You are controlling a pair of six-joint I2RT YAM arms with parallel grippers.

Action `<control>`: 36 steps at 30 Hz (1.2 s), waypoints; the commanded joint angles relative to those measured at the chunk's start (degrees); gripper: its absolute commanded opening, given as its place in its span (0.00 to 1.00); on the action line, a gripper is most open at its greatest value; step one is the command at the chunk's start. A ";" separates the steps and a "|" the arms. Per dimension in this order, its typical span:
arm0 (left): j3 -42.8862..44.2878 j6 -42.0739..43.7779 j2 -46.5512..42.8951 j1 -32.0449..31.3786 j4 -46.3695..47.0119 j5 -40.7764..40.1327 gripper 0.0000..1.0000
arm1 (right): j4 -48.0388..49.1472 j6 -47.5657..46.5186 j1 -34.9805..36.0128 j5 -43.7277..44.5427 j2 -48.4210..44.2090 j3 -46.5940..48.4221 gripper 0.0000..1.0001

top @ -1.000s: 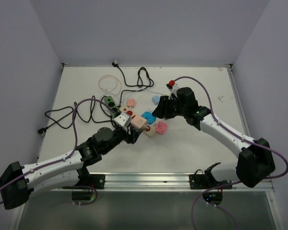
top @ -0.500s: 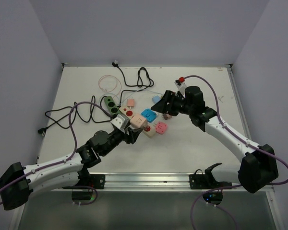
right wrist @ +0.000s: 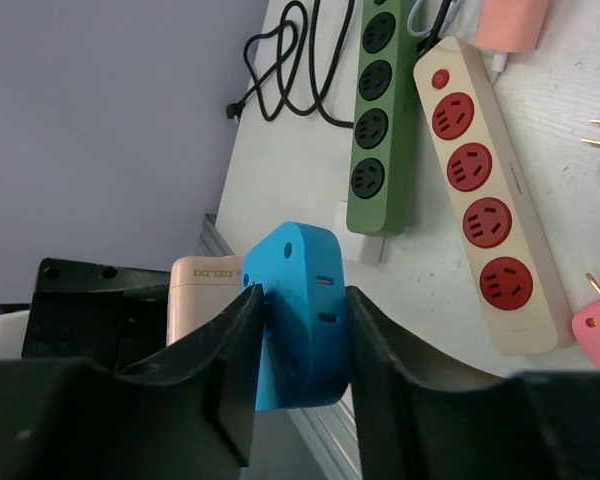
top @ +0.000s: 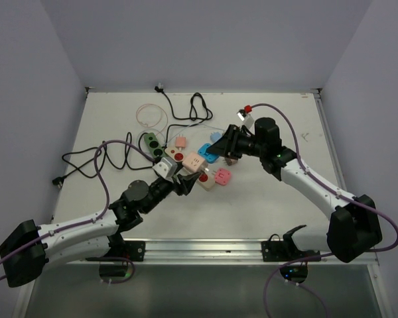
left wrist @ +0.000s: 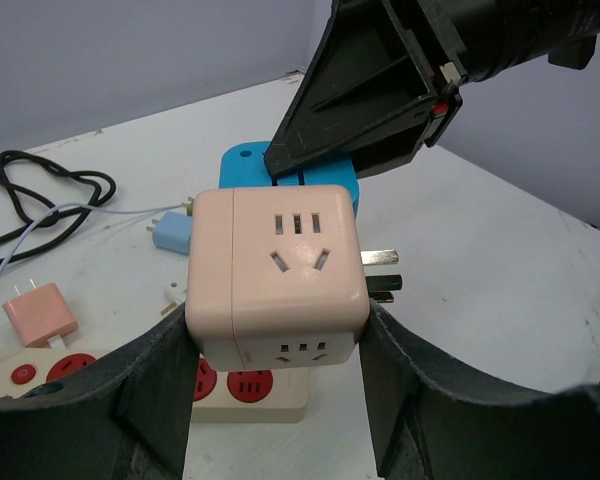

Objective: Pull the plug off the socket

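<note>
My left gripper (left wrist: 275,345) is shut on a pale pink cube socket (left wrist: 275,270), held off the table with its own metal prongs sticking out to the right. A blue plug (left wrist: 242,165) sits against the cube's far side; whether it is seated in the cube I cannot tell. My right gripper (right wrist: 300,330) is shut on the blue plug (right wrist: 305,300), with the pink cube (right wrist: 202,300) just behind it. From above, the cube (top: 194,161) and blue plug (top: 207,150) meet mid-table between the left gripper (top: 188,173) and the right gripper (top: 217,150).
A cream power strip with red sockets (right wrist: 480,200) and a green strip (right wrist: 380,110) lie side by side beneath the grippers. A pink plug (top: 222,175), a light blue plug (top: 215,137), a pink charger (left wrist: 40,312) and black cables (top: 86,159) lie around them.
My right gripper rose and closed further on the blue plug. My left gripper has kept the cube and moved it slightly away from me.
</note>
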 commanded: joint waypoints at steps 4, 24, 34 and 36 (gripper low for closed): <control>-0.67 0.36 -0.90 0.38 11.18 0.74 0.00 | 7.45 4.54 -0.59 -2.77 -0.14 0.04 0.18; -11.49 -7.20 -6.44 0.20 13.84 0.04 0.00 | 12.73 9.39 -10.96 5.13 -0.58 2.41 0.00; -6.66 -11.33 -0.65 0.20 -1.01 0.83 0.00 | -0.29 -5.11 -11.32 8.76 4.68 -2.06 0.00; -5.16 -12.38 2.25 0.20 -4.44 1.44 0.00 | 2.86 -5.91 -11.14 4.63 9.16 -4.61 0.02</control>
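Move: Held in the left hand is the peach adapter; the blue plug stuck on its far side lies about 4 cm ahead and 5 cm right of that hand, near its height. The plug is some 2 cm left of the right hand, with the adapter 4 cm back and 7 cm left. Some 18 cm lower lie the pink plug (2 cm ahead, 3 cm right of the right hand), brown plug (8 ahead, 7 right) and cream strip (6 ahead, 9 left). Closing on the blue plug, the right hand rises about 2 cm and rolls slightly, then all but holds its place while the left, keeping its grip on the adapter, draws back and left a couple of centimetres. The right hand then shoots forward and right some 10 cm away from the adapter, turning clockwise about 20 degrees; finally both sink, the left by nearly 8 cm, tipping down. ##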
